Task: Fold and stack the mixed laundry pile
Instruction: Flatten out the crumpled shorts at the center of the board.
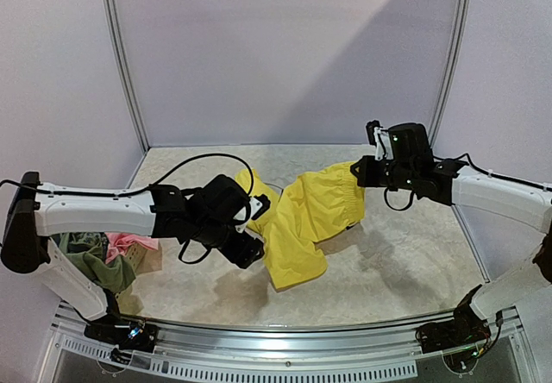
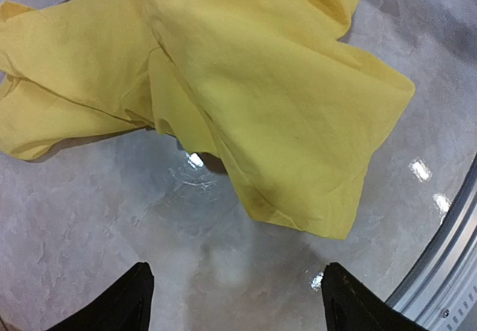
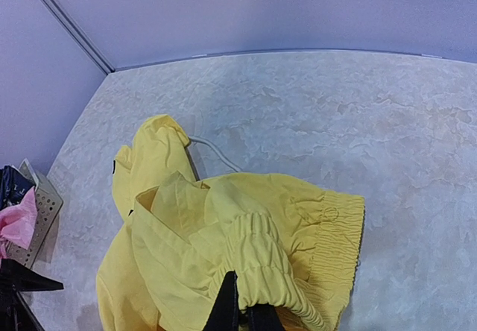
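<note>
The yellow drawstring shorts [image 1: 302, 223] hang from their elastic waistband, with the legs trailing onto the marbled table. My right gripper [image 3: 240, 316] is shut on the gathered waistband [image 3: 261, 253] and holds it up; in the top view this gripper [image 1: 358, 172] is at the garment's upper right corner. My left gripper [image 2: 235, 294] is open just above the table with nothing between its fingers. A loose leg of the shorts [image 2: 283, 107] lies a little ahead of it. From above, the left gripper [image 1: 250, 252] sits at the shorts' lower left edge.
At the far left a pale basket [image 1: 152, 259] holds an olive-green top [image 1: 103, 266] and a pink piece [image 1: 129, 243]; the pink piece [image 3: 19, 223] also shows in the right wrist view. A metal rail [image 2: 447, 271] runs along the table's near edge. A white drawstring [image 3: 212, 148] lies behind the shorts.
</note>
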`<state>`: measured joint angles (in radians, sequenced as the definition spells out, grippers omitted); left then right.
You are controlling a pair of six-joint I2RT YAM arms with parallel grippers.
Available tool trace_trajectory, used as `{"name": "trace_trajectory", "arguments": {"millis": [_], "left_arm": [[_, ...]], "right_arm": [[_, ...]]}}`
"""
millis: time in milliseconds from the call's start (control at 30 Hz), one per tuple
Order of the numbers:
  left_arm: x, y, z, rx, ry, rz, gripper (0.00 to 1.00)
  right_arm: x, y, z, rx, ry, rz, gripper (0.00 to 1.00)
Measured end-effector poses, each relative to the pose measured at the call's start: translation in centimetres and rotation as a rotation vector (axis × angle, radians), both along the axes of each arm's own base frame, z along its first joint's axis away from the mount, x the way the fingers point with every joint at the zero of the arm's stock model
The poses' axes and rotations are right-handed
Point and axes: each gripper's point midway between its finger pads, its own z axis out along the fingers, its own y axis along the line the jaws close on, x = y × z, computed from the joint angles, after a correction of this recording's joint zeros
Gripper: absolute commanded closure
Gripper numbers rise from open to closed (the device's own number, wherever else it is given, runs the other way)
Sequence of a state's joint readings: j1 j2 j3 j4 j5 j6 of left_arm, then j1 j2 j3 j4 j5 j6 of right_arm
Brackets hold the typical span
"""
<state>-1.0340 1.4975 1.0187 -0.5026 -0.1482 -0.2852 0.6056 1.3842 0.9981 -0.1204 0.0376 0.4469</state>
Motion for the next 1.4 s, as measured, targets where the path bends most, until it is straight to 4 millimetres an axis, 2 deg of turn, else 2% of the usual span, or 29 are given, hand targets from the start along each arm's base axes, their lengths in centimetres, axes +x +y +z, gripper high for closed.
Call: {"name": "trace_trajectory", "arguments": {"millis": [400, 500, 667, 733, 867, 967, 1133, 1267, 1400], "left_arm": [[-0.4, -2.9, -6.0, 0.0, 0.109, -0.045, 0.35], [-0.5, -3.3, -7.1, 0.006, 0.128, -0.058, 0.52], [-0.7, -4.2, -8.0, -0.01, 0.151, -0.076, 1.0], [-0.7, -4.4, -7.9, -0.019, 0.152, -0.078, 1.0], [-0.2, -4.4, -7.2, -0.026, 0.119, -0.068, 1.0], [0.6, -3.9, -5.8, -0.025, 0.068, -0.042, 1.0], [2.2, -1.2, -1.9, 0.004, -0.058, 0.046, 1.0], [3.3, 1.8, 0.7, 0.064, -0.152, 0.134, 1.0], [4.2, 4.8, 3.1, 0.143, -0.24, 0.223, 1.0]], "right_arm": [[0.2, 0.0, -0.2, -0.013, 0.004, 0.001, 1.0], [0.2, 0.0, -0.3, -0.014, 0.006, 0.0, 1.0], [0.1, -0.1, -0.4, -0.017, 0.011, -0.001, 1.0], [0.1, -0.1, -0.4, -0.019, 0.012, -0.001, 1.0], [0.1, -0.1, -0.5, -0.024, 0.014, -0.002, 1.0], [0.1, -0.2, -0.4, -0.032, 0.006, 0.006, 1.0], [-0.4, -0.4, 0.8, -0.046, -0.026, 0.023, 1.0], [-0.8, -0.6, 3.1, -0.045, -0.082, 0.046, 1.0], [-1.5, -0.9, 6.4, -0.041, -0.15, 0.069, 1.0]]}}
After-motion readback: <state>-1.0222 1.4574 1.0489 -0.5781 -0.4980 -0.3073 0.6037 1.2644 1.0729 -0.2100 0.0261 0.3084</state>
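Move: The near corner of the yellow shorts' loose flap lies some 4 cm to the left hand's right, about level with it fore and aft, and 8 cm below. The waistband, already pinched in the right hand, is about 24 cm right, 15 cm ahead and 9 cm above the left. From the right hand, the flap corner lies roughly 16 cm back, 20 cm left and 18 cm below. Left hand dips rightward about 8 cm, pinches the flap's corner, raises it leftward-forward; right hand lifts the waistband. ##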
